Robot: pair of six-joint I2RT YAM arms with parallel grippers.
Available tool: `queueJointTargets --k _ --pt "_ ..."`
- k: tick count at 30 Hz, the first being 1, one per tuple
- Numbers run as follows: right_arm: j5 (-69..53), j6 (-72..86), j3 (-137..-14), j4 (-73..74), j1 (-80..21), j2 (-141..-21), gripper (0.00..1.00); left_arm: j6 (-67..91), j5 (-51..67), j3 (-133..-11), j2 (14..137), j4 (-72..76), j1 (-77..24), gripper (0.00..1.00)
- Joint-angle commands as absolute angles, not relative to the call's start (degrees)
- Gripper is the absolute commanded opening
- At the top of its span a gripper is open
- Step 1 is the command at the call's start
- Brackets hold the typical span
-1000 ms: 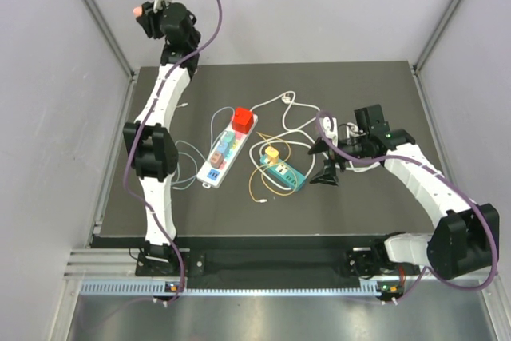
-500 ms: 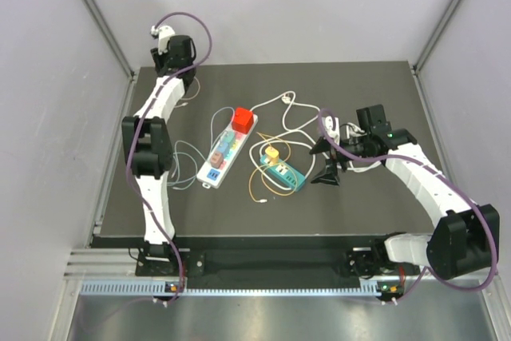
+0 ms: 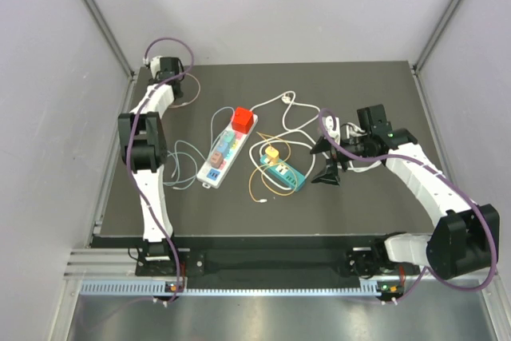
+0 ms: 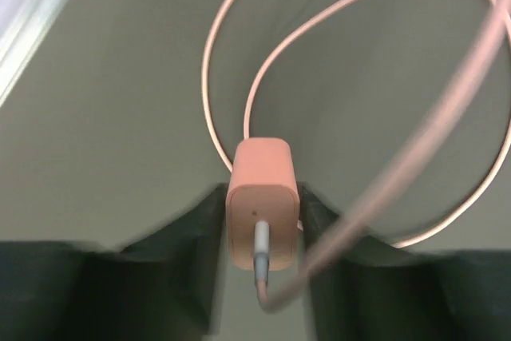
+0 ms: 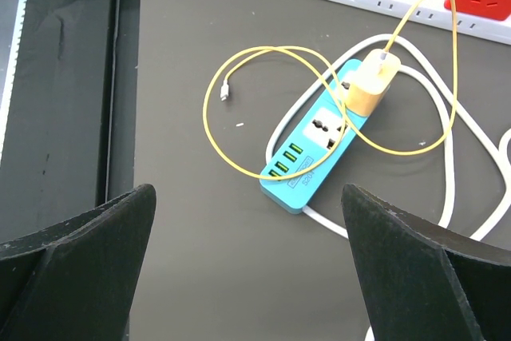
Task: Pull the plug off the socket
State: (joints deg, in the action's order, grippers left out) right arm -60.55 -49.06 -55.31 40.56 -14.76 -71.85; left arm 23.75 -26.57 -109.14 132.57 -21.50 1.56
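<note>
A pink plug (image 4: 262,197) with a pink cable (image 4: 219,45) sits between the dark fingers (image 4: 188,253) of my left gripper (image 4: 263,233), which is opening around it. It is free of any socket, above bare tabletop at the far left corner, where the left gripper (image 3: 166,69) shows from the top. The white power strip (image 3: 222,153) holds a red cube adapter (image 3: 243,120) and several coloured plugs. My right gripper (image 5: 247,197) hangs open above a blue power strip (image 5: 315,145) with a yellow plug (image 5: 370,85) in it.
A yellow cable (image 5: 239,117) loops over the blue strip, and white cords (image 3: 291,117) coil behind it. The table's near edge and a black rail (image 5: 68,77) show in the right wrist view. Grey walls close in the table on three sides.
My left arm has swung down from high at the back to the table's far left corner, carrying the pink plug. The right arm has stayed put.
</note>
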Motion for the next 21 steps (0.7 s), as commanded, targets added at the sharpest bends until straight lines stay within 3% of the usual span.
queueJointTargets --k 1,2,4,5,14,21 --pt "-63.11 -50.89 -58.36 40.78 -13.89 -71.37 1.00 25.14 -19.00 -110.12 132.01 -22.14 3.07 0.51" --pt "-63.19 -50.98 -58.36 40.78 -13.97 -71.45 1.00 24.96 -18.03 -110.56 131.84 -22.58 3.16 0.67" --pt "-63.37 -51.15 -58.45 41.04 -13.80 -71.46 1.00 24.09 -14.95 -110.57 130.17 -22.06 3.69 0.81" --pt "-63.37 -51.15 -58.45 41.13 -13.89 -71.46 1.00 23.91 -14.59 -110.57 129.30 -21.63 3.78 0.97" --pt "-63.02 -55.36 -57.92 42.36 -13.80 -70.40 1.00 24.35 -6.52 -105.13 114.46 -16.18 4.04 0.99" --pt "-62.84 -58.54 -54.94 40.18 -13.80 -67.41 1.00 26.36 3.33 -87.56 100.48 -9.67 4.13 0.99"
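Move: The left hand holds the pink plug right between its fingertips, low over bare table with its pink cable looped round it; the table top is only about 3 cm below the fingers. The red plug on the white power strip stands some 26 cm to the right and 10 cm back, and the strip's middle about 20 cm right and 21 cm back. From the idle right hand the pink plug lies roughly 50 cm left, 33 cm ahead and 12 cm lower. The left fingers let go of the pink plug at the table, spreading fully open while the hand sinks barely a centimetre. The hand then leaves the plug and climbs about 15 cm, drawing right and back some 5 cm each way as it rises; the wrist tips the fingers upward and turns clockwise, each by 15 to 20 degrees. ##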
